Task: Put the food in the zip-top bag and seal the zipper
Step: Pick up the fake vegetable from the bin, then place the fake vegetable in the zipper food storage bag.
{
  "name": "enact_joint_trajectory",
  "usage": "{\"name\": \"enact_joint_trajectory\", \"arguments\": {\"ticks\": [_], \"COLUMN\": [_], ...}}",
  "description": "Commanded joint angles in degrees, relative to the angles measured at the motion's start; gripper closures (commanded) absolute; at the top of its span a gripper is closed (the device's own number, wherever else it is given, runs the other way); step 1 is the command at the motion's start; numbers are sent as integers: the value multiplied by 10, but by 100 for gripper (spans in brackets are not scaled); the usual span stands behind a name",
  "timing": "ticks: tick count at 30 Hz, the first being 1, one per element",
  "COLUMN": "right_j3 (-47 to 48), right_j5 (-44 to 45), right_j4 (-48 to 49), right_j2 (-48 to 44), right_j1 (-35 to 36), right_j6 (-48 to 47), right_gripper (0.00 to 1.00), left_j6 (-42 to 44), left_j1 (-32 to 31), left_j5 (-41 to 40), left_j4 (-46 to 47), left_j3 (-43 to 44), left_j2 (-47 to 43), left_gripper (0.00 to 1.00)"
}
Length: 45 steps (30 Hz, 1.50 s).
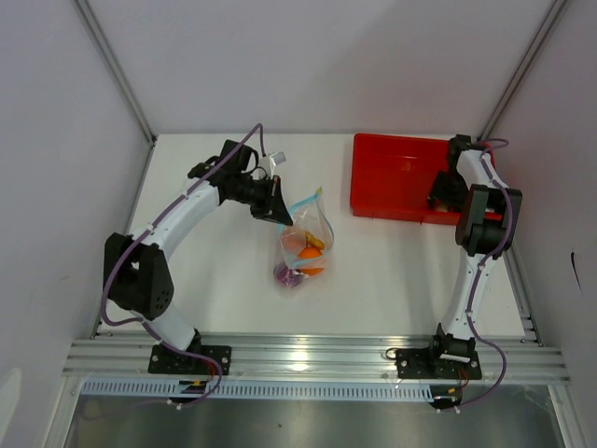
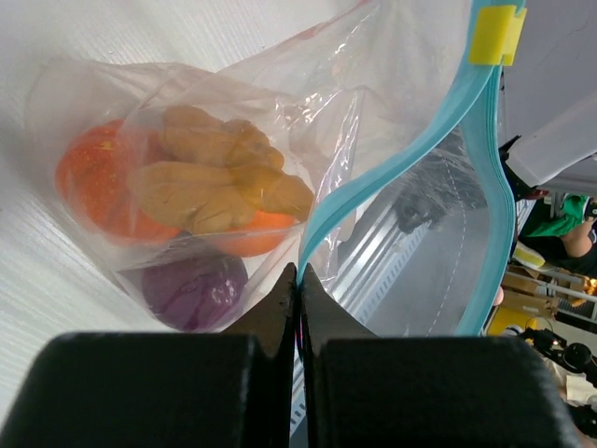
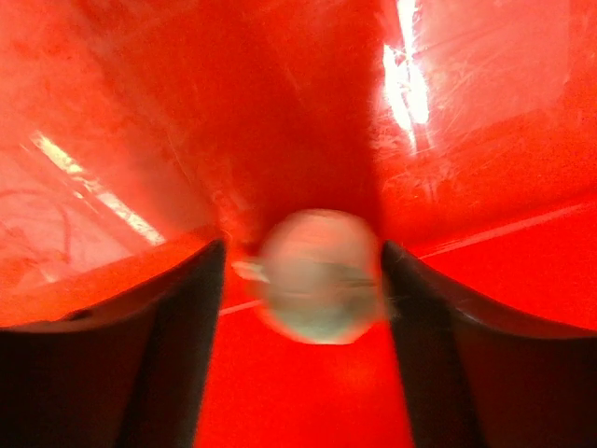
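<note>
The clear zip-top bag (image 1: 304, 245) hangs over the table's middle, its zipper (image 1: 305, 201) at the top. My left gripper (image 1: 283, 217) is shut on the zipper's light blue strip (image 2: 410, 149), fingertips pinched together (image 2: 298, 271). A yellow slider (image 2: 496, 35) sits at the strip's far end. Inside the bag are orange pieces (image 2: 89, 182), yellow chunks (image 2: 219, 173) and a purple round piece (image 2: 194, 291). My right gripper (image 1: 440, 191) is down in the red tray (image 1: 392, 173), open (image 3: 301, 247), with a small blurred whitish piece (image 3: 322, 275) between its fingers.
The red tray's walls (image 3: 140, 112) rise close around the right gripper. White walls bound the table at the left, right and back. A metal rail (image 1: 317, 355) runs along the near edge by the arm bases.
</note>
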Motion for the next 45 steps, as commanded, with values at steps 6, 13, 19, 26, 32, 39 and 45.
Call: {"name": "enact_joint_trajectory", "arguments": {"ticks": [6,13,19,26,32,39,45], "right_j3": [-15,55,115,138,108,67,33], "right_j5": [30,11,-53,-125,-152,-174,-171], "right_j4": [-2,-15,-17,-11,-5,-2,-5], "right_j2": [-11,7,-7,-69,-138,-209,-272], "right_j1": [0,-15,-19,14,56,132,230], "right_j6": [15,23,46,59,60,45,16], "right_gripper": [60,68,68,68,68,69,68], "left_j6": [-21,-34,-56,-54,-63,-100,-108], "left_j1": [5,4,4,4,4,4,4], "left_j5": [12,8,-3,-18,-21,-30,-22], "left_j4": [31,39,35,6,-2,12,1], "left_j3": [-24,-49,-57,-32,-38,-49,-28], "left_j2": [-40,-66,-73,-65,-63,-64,-53], "left_gripper": [100,99,99,99,99,100,100]}}
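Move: The fake vegetable, pale and round, is already between the right hand's open fingers, practically at the hand point. The red bin's middle is some 7 cm farther out and 6 cm left of that hand. The bag is about 40 cm to its left, 12 cm nearer the base and perhaps 4 cm higher. From the left hand, the vegetable lies about 13 cm ahead, 46 cm to the right and 16 cm below. Closing in place first, the right fingers pinch the vegetable, then lift it about 20 cm up and carry it 20 cm left towards the bag, bulging some 5 cm forward on the way before coming back. The fingers swing forward and leftward by roughly 35 degrees while keeping their grip. The left hand keeps pinching the bag's rim and eases slightly back. ##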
